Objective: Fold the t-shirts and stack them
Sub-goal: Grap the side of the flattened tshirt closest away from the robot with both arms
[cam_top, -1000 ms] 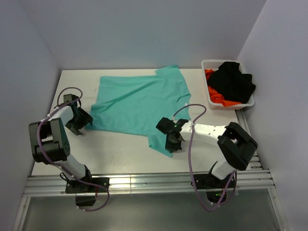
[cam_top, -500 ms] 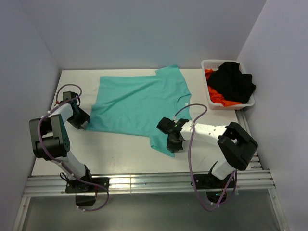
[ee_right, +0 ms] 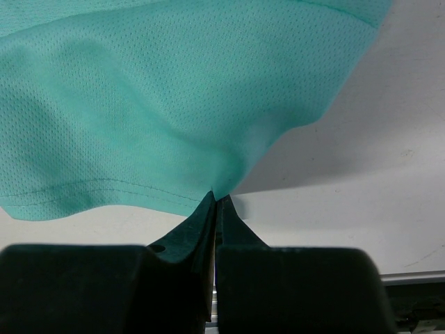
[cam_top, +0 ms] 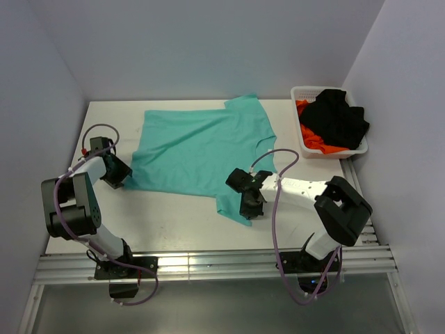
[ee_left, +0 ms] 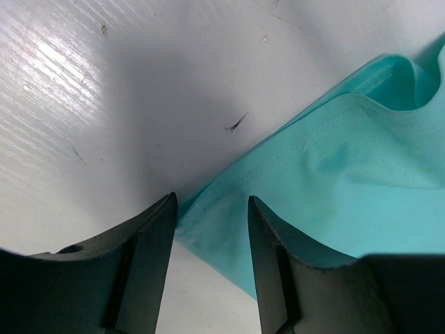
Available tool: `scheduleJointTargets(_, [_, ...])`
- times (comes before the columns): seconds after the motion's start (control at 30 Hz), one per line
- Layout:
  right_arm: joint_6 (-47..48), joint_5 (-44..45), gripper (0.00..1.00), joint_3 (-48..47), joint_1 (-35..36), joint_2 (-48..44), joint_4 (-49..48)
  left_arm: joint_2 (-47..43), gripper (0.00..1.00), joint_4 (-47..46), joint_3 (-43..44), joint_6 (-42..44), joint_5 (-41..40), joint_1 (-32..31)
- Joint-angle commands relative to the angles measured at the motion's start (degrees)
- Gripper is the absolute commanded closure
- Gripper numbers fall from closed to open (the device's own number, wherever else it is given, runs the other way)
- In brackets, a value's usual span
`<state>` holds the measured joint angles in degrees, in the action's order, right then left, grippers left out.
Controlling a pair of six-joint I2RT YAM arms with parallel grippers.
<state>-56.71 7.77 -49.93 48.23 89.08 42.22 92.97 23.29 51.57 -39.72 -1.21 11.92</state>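
A teal-green t-shirt [cam_top: 198, 146] lies spread on the white table [cam_top: 174, 223], with one sleeve reaching toward the near side. My left gripper [cam_top: 119, 175] sits at the shirt's near-left corner. In the left wrist view the gripper [ee_left: 212, 207] is open, and the teal corner [ee_left: 327, 167] lies on the table between its fingers [ee_left: 154, 240]. My right gripper [cam_top: 248, 204] is shut on the near sleeve's hem. In the right wrist view its tips [ee_right: 217, 200] pinch the teal cloth [ee_right: 160, 104] and lift it slightly. Black [cam_top: 339, 117] and orange-red [cam_top: 313, 141] t-shirts are bunched in the basket.
A white slotted basket [cam_top: 316, 88] stands at the table's back right corner. Grey walls close in the left, back and right sides. A metal rail [cam_top: 208, 263] runs along the near edge by the arm bases.
My left gripper has stayed at the shirt's near-left corner, and its jaws have narrowed. The right gripper stays shut on the sleeve hem in the same place.
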Motion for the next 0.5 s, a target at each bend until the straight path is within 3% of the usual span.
scheduleJointTargets(0.0, [-0.4, 1.8, 1.00, -1.7, -0.3, 0.5, 0.6, 1.2, 0.48, 3.3, -3.1, 0.6, 2.6, -0.4])
scheduleJointTargets(0.17, [-0.9, 1.5, 1.00, -1.0, -0.3, 0.2, 0.2, 2.1, 0.56, 3.3, -3.0, 1.0, 2.0, -0.7])
scheduleJointTargets(0.27, [-1.1, 1.6, 1.00, -0.7, -0.3, 0.0, 0.2, 2.7, 0.73, 3.2, -2.7, 1.2, 2.2, -0.7])
scheduleJointTargets(0.3, [-1.0, 1.7, 1.00, -0.7, -0.3, -0.2, 0.2, 2.8, 0.89, 3.3, -2.6, 1.2, 2.1, -0.8])
scheduleJointTargets(0.33, [-1.1, 1.7, 1.00, -0.5, -0.3, -0.4, 0.2, 3.0, 0.96, 3.4, -2.4, 1.2, 2.0, -0.8])
scheduleJointTargets(0.47, [-0.9, 2.2, 1.00, -1.0, -0.3, -1.1, 0.7, 2.0, 1.00, 4.7, -1.6, 1.7, 2.3, -0.9])
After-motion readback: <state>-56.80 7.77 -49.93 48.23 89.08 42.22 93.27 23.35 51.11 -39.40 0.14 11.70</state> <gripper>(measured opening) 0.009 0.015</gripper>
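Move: The left hand's half-open fingers already straddle the teal t-shirt's near-left corner, whose tip is about 1 cm left of the hand point and 1 cm below it. The shirt's far-left corner is roughly 27 cm ahead and 7 cm right. From the right hand, already pinching the near sleeve, the near-left corner lies some 11 cm ahead, 43 cm left and 1 cm below. Left hand eases under 1 cm right and down, fingers shutting to pinch the corner; right keeps its sleeve pinch. ##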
